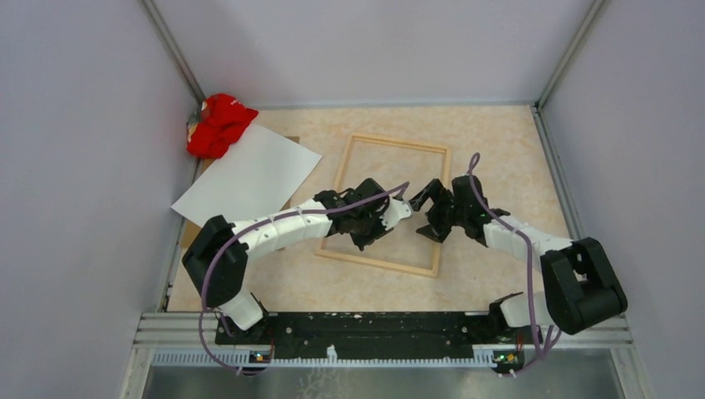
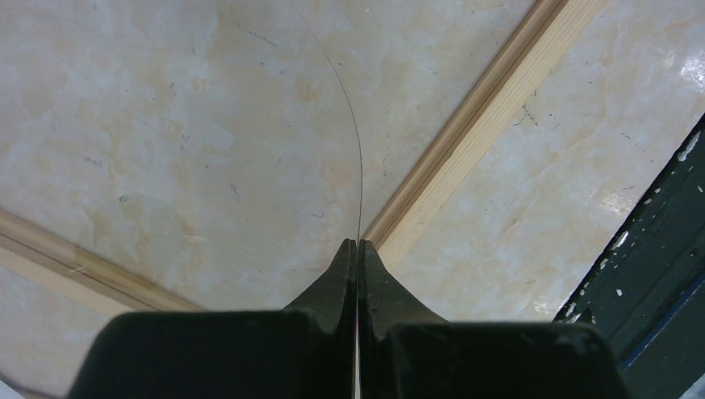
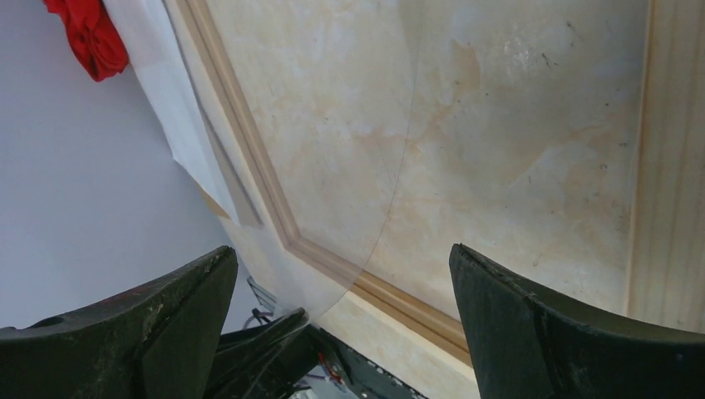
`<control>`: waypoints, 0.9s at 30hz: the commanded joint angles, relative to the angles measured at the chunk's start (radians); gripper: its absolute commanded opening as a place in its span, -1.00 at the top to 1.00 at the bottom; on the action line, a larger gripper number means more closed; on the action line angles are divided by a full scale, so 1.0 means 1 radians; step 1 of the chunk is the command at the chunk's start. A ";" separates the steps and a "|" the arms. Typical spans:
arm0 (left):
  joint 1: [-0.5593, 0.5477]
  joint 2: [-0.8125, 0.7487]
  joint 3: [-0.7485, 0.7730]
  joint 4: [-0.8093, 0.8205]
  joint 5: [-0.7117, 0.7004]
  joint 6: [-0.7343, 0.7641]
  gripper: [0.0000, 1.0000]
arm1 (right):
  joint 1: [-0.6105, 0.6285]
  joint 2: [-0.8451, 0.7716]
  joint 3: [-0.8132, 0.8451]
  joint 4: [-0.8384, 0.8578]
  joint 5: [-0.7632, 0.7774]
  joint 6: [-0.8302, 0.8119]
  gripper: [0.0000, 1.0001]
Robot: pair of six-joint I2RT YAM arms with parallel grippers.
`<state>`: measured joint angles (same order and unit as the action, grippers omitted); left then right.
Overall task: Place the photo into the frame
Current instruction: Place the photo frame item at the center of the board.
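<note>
The light wood frame (image 1: 391, 145) lies flat in the middle of the table, and its bars show in both wrist views (image 2: 482, 108) (image 3: 249, 141). The photo (image 1: 249, 179) lies white back up at the far left, apart from both grippers; its edge shows in the right wrist view (image 3: 158, 83). My left gripper (image 1: 363, 239) (image 2: 358, 245) is over the frame's near part, shut on a thin clear sheet (image 2: 360, 183) that bows upward. My right gripper (image 1: 426, 212) (image 3: 341, 249) stands open beside it, with nothing between its fingers. The clear sheet (image 3: 332, 166) hangs in front of it.
A brown backing board (image 1: 193, 234) lies under the photo, its corner visible (image 3: 218, 204). A red cloth (image 1: 218, 123) (image 3: 87, 33) sits in the far left corner. Grey walls close three sides. The black base rail (image 2: 657, 249) runs along the near edge.
</note>
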<state>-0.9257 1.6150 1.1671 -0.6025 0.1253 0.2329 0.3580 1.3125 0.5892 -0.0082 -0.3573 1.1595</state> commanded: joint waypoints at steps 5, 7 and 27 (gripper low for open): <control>0.002 -0.068 0.050 -0.002 0.024 -0.073 1.00 | 0.074 0.175 0.090 0.075 0.033 0.026 -0.97; 0.007 -0.072 0.061 -0.010 0.037 -0.082 1.00 | 0.076 0.188 0.089 0.105 0.037 0.044 -0.97; 0.089 -0.028 0.218 -0.115 0.358 -0.141 -0.33 | 0.003 0.355 0.147 0.341 0.089 0.016 0.75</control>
<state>-0.8772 1.5829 1.2888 -0.6678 0.3489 0.1085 0.4004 1.6619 0.7216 0.2234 -0.2546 1.2320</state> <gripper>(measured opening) 0.374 0.245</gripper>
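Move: The left gripper holds the clear sheet by its near end. The stretch of its edge that the open right gripper should take lies about 6 cm ahead, 3 cm left and 4 cm below the right hand, or roughly 11 cm ahead, 12 cm right and 4 cm below the left. The frame's right bar stands some 6 cm right and 3 cm ahead of the right hand; its front bar is about 5 cm back and 4 cm right of the left hand. Dip the open right gripper some 4 cm, easing left, then drive it forward about 6 cm to the clear sheet's edge, closing its fingers most of the way around the edge. Meanwhile raise the left gripper about 5 cm, drifting right and tilting its fingertips right and back some 15 degrees, and only at the end start opening it to release the sheet. ##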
